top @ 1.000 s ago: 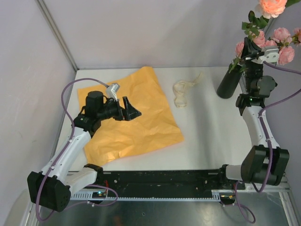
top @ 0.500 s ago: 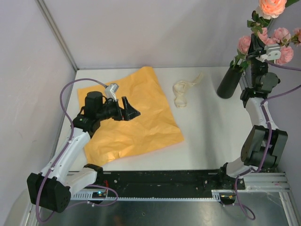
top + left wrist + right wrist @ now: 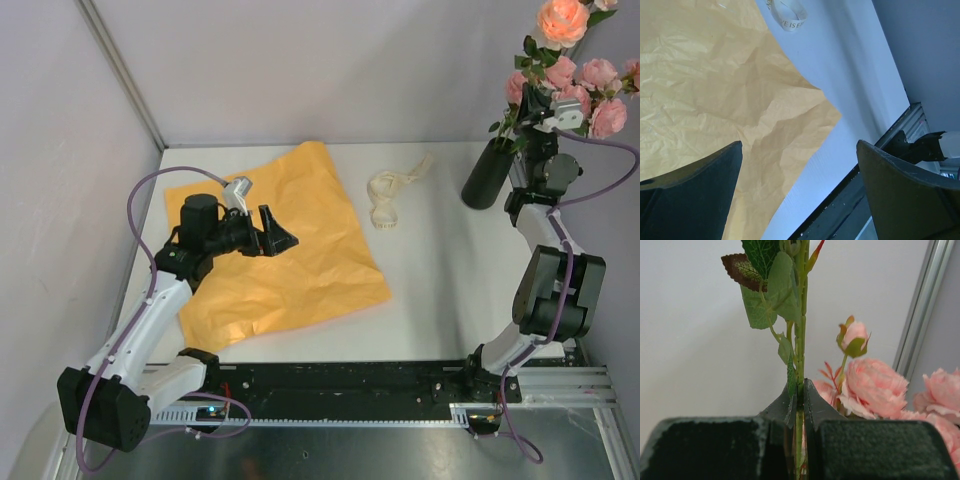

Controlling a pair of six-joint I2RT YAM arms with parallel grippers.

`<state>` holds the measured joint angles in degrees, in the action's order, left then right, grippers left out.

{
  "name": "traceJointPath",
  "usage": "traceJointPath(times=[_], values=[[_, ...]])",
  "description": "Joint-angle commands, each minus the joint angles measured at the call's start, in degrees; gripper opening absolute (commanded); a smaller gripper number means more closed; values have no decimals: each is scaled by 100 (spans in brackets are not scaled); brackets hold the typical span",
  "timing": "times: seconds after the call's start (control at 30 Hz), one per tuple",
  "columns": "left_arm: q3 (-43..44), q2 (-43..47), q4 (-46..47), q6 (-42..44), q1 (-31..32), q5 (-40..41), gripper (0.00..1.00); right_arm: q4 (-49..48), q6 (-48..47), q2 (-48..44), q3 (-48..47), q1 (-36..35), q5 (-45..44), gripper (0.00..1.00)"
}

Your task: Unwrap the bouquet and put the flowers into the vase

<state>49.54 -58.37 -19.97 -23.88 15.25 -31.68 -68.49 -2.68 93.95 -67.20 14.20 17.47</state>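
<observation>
The bouquet is apart: its orange-yellow paper (image 3: 280,240) lies flat on the table and the cream ribbon (image 3: 385,200) lies to its right. My right gripper (image 3: 537,103) is shut on the green stem (image 3: 800,330) of the peach-orange flower (image 3: 572,72) and holds it upright, high at the back right. More blooms (image 3: 875,385) show behind its fingers. The black vase (image 3: 487,178) stands just left of that arm, and the lowest leaves hang at its mouth. I cannot tell if the stems are inside. My left gripper (image 3: 280,235) hovers open over the paper (image 3: 715,90), holding nothing.
The ribbon (image 3: 790,15) lies on the white table (image 3: 855,75) past the paper's edge. Grey walls close in the back and left, and a metal corner post (image 3: 922,305) stands right of the flowers. The black rail (image 3: 350,385) with the arm bases runs along the near edge.
The right arm has straightened and carried the flower lower and farther back, above the vase. The left arm, paper and ribbon have stayed still.
</observation>
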Motion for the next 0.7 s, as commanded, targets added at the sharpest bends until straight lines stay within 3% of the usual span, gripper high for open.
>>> traceJointPath(times=[0.0, 0.1, 0.33, 0.43, 0.67], values=[[64, 53, 64, 134, -35, -50, 100, -411, 10, 162, 183, 0, -122, 3], [62, 127, 63, 134, -35, -32, 100, -23, -34, 81, 273, -69, -252, 11], [64, 126, 64, 145, -47, -35, 100, 617, 6, -451, 825, -370, -1038, 46], [50, 178, 70, 150, -47, 7, 100, 1597, 0, -857, 886, -592, -1536, 62], [47, 273, 69, 149, -55, 67, 100, 4118, 401, -1978, 888, -1249, -2667, 87]])
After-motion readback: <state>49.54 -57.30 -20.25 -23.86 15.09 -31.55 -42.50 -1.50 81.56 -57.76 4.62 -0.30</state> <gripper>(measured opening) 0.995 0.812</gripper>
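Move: The vase stands almost straight below the right hand, which still pinches the peach flower's upright stem: its middle is about 6 cm ahead, 1 cm to the right and 33 cm down. The pink blooms already in the vase crowd about 11 cm to the hand's right and 3 cm ahead, near its height. The ribbon lies about 26 cm left, 6 cm ahead, 45 cm below. From the left hand, the vase is some 29 cm ahead, 57 cm right and 10 cm lower. The peach flower, stem down, is lowered into the vase as the right hand sinks about 9 cm, edging slightly forward. Still on the way down the fingers begin to open, let go of the stem and go on to nearly wide, while the hand tips downward by roughly 20 degrees; it then backs off leftward and towards the base, a few centimetres, rising slightly. ##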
